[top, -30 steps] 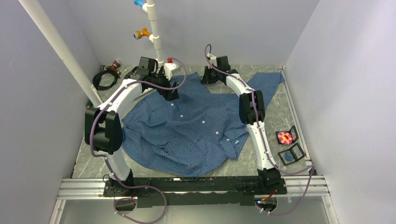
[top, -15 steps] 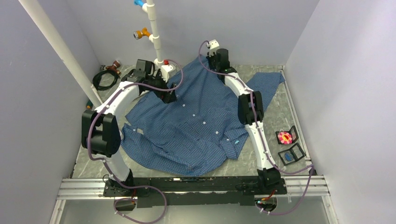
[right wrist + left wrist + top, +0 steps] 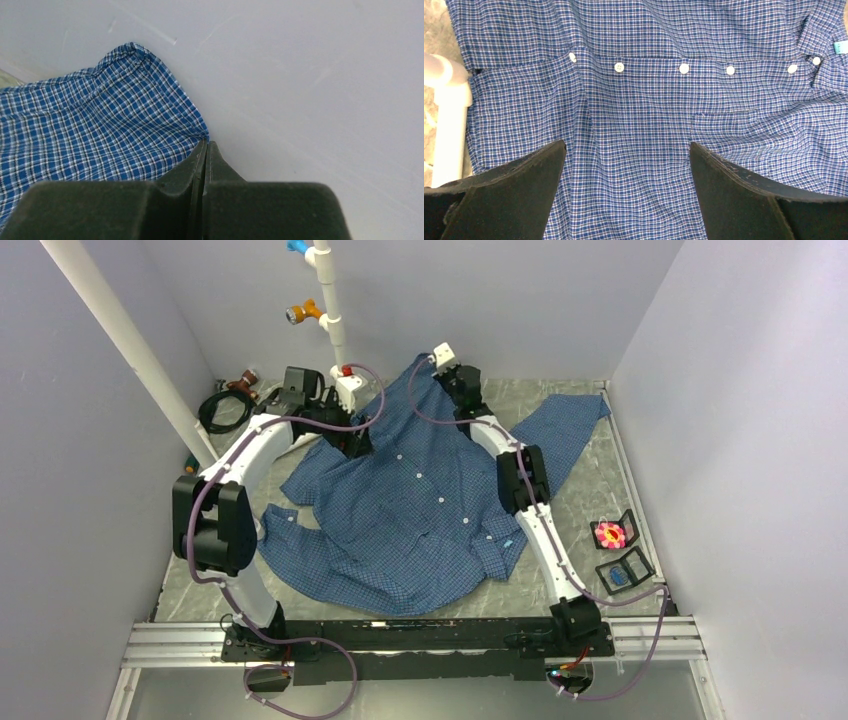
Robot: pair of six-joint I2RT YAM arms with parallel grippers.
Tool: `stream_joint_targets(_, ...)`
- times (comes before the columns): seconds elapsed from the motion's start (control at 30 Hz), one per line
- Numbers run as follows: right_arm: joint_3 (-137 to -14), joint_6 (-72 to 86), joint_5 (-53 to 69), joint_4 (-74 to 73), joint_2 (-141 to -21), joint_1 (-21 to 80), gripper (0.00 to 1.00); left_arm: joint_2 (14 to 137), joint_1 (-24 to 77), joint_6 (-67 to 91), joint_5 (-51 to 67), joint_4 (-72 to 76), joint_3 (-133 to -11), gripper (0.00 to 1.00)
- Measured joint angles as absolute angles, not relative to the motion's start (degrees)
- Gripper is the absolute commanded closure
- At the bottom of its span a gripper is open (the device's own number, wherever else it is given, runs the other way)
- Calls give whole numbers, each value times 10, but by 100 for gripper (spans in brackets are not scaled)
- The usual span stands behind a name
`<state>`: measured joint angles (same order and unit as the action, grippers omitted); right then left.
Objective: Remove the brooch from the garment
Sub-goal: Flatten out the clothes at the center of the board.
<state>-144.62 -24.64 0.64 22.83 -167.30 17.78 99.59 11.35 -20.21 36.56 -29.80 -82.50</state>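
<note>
The garment point(image 3: 420, 510), a blue checked shirt with white buttons, lies spread on the table, its far edge pulled up toward the back wall. My right gripper point(image 3: 446, 364) is shut on that raised edge; in the right wrist view its jaws point(image 3: 206, 143) pinch the cloth point(image 3: 100, 130) in front of the wall. My left gripper point(image 3: 356, 440) hangs open over the shirt's upper left. Its fingers point(image 3: 524, 195) stand wide over the button row point(image 3: 684, 68), holding nothing. The brooch point(image 3: 609, 534), a small pink flower piece, lies on the table at the right, off the shirt.
Black open cases point(image 3: 625, 568) sit beside the brooch near the right wall. A white pipe stand point(image 3: 330, 310) with blue and orange fittings rises at the back, close to the left gripper. A black cable coil point(image 3: 222, 405) lies at back left. Walls enclose three sides.
My right gripper has risen and moved toward the back wall, lifting the shirt's far edge and drawing the cloth toward the back. The left arm shifted slightly left, staying open.
</note>
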Motion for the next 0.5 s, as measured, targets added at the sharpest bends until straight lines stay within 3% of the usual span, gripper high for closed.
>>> stream_joint_targets(0.03,-1447,-258,1,239,-1680,180,90,996,112,-202,364,-298,-825,0)
stream_joint_targets(0.1,-1447,-274,-11,250,-1688,183,60,996,110,-205,358,-297,-821,0)
stream_joint_targets(0.17,-1437,-282,-22,263,-1687,184,38,996,110,-211,351,-298,-813,0)
stream_joint_targets(0.27,-1348,-286,-26,282,-1634,183,23,995,110,-227,345,-308,-795,0)
stream_joint_targets(0.5,-1150,-269,10,229,-1443,173,8,946,110,-296,352,-355,-729,0)
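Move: The garment's far corner is already pinched in the shut fingertips of the right hand. The top button of the row lies roughly 22 cm back from that hand, 8 cm to its left and 8 cm lower. From the open left hand, the garment's left edge is about 9 cm back, 6 cm left and 15 cm below; the left sleeve is some 11 cm back and 11 cm left, the top button 6 cm ahead and 10 cm right, and the white pipe elbow about 19 cm straight ahead. Backward goes the right hand once its fingers spread from shut to nearly wide and let go of the far corner: it dips slightly, then draws back about 5 cm, climbing some 4 cm and easing right. Meanwhile the wide-open left hand sweeps back about 5 cm while sinking and shifting a little left, tilting slightly, towards the garment's left edge, without reaching the cloth. ##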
